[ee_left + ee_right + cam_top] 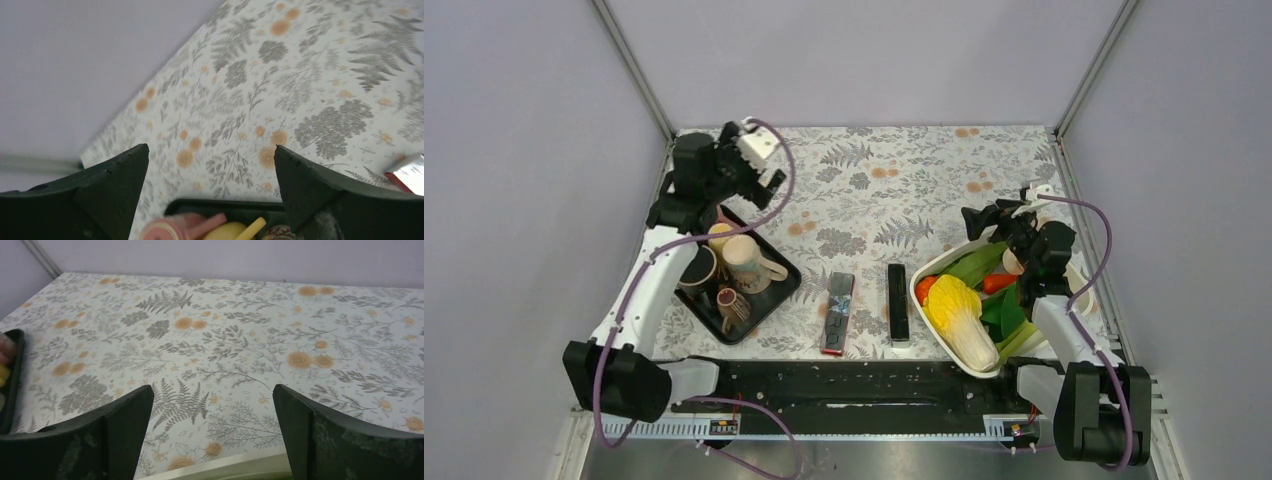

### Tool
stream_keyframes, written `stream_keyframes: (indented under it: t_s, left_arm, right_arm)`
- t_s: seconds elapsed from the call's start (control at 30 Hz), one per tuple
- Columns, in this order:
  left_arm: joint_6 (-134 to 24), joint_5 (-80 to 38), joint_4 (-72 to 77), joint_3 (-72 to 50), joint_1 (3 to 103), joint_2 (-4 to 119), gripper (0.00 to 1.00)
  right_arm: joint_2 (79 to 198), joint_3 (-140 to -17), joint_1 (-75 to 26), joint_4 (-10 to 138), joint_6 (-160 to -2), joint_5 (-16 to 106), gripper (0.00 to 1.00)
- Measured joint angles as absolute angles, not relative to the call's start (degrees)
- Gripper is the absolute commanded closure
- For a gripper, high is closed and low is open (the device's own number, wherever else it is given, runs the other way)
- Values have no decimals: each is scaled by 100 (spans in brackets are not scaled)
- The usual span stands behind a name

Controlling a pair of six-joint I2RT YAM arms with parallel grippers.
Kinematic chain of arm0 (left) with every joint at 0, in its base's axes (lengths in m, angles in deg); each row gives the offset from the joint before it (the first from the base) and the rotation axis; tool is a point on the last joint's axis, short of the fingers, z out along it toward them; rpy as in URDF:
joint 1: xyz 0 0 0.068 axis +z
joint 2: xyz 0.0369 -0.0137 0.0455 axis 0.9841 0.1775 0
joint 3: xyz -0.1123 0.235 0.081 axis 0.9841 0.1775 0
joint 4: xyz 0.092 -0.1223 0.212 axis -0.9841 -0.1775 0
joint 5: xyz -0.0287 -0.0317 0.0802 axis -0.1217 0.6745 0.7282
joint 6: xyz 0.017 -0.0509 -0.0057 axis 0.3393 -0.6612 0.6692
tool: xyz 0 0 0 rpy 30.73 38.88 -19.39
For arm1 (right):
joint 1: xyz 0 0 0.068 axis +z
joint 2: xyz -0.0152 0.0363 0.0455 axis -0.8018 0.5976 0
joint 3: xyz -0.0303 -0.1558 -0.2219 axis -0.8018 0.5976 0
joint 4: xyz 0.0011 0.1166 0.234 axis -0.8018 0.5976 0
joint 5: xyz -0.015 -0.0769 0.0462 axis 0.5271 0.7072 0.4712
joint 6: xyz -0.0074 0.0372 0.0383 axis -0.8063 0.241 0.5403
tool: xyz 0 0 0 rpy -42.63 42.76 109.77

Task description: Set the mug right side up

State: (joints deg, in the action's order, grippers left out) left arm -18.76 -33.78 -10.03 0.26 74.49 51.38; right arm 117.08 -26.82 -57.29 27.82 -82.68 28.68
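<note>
A black tray (769, 300) at the left holds several mugs. A cream mug (746, 262) in its middle seems to stand base up, handle to the right. Around it are a dark mug (699, 268), a yellow mug (721, 237) and a brown patterned mug (732, 305) on its side. My left gripper (762, 165) hangs open above the tray's far end and holds nothing. In the left wrist view, below the gripper (210, 147), show the tray rim (225, 204), a pink striped mug (165, 230) and the yellow mug (227, 231). My right gripper (999, 208) (212, 387) is open and holds nothing.
Two remotes lie near the front middle, one red and silver (837, 312), one black (898, 303). A white basket (924, 275) of vegetables sits under the right arm; its rim (225, 467) shows below the right fingers. Grey walls close in the patterned table.
</note>
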Motion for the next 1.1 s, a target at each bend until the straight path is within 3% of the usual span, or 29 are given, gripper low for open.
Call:
stream_keyframes:
  t_s: [0.13,0.37,0.43,0.63,0.8,1.0,1.1]
  left_arm:
    - [-164,-3063,-3287,-1535,6009,5522,7]
    - [1593,-1404,-5431,-608,4547,6182,15]
    - [1842,-948,-5590,-407,4459,6442,17]
    - [2174,-25,-5169,-206,4363,7024,36]
    - [2251,283,-4871,-140,4344,7553,60]
    - [2242,397,-4926,-121,4339,7741,69]
    - [2214,423,-4932,-121,4339,7841,89]
  right_arm:
    - [11738,-2697,-5646,2819,-8192,2321,1]
    - [12066,-2763,-5336,2869,-8192,1845,1]
    - [12125,-2763,-5235,2876,-8194,1819,1]
    - [12387,-2765,-5071,2867,-8198,1806,1]
    - [12503,-2765,-5032,2854,-8198,1806,1]
    - [12564,-2765,-5021,2835,-8196,1806,1]
    - [12578,-2765,-5016,2806,-8196,1806,1]
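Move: The beige mug lies in the tray about 9 cm back from your left gripper, 3 cm to its left and some 22 cm below. At that same depth, the yellow mug is about 3 cm back and 9 cm left of the gripper, the striped brown mug 18 cm back and 7 cm left. From your right gripper the beige mug is roughly 50 cm to the left, 8 cm back and 15 cm lower. Bring the left gripper down some 21 cm and back about 10 cm onto the beige mug's handle, swinging out right first, then partly back left as it drops, and rolling the wrist so the fingers point steeply down. Close the wide-open fingers across the handle to pinch it. Meanwhile shift the open right gripper about 7 cm left and a little down. ##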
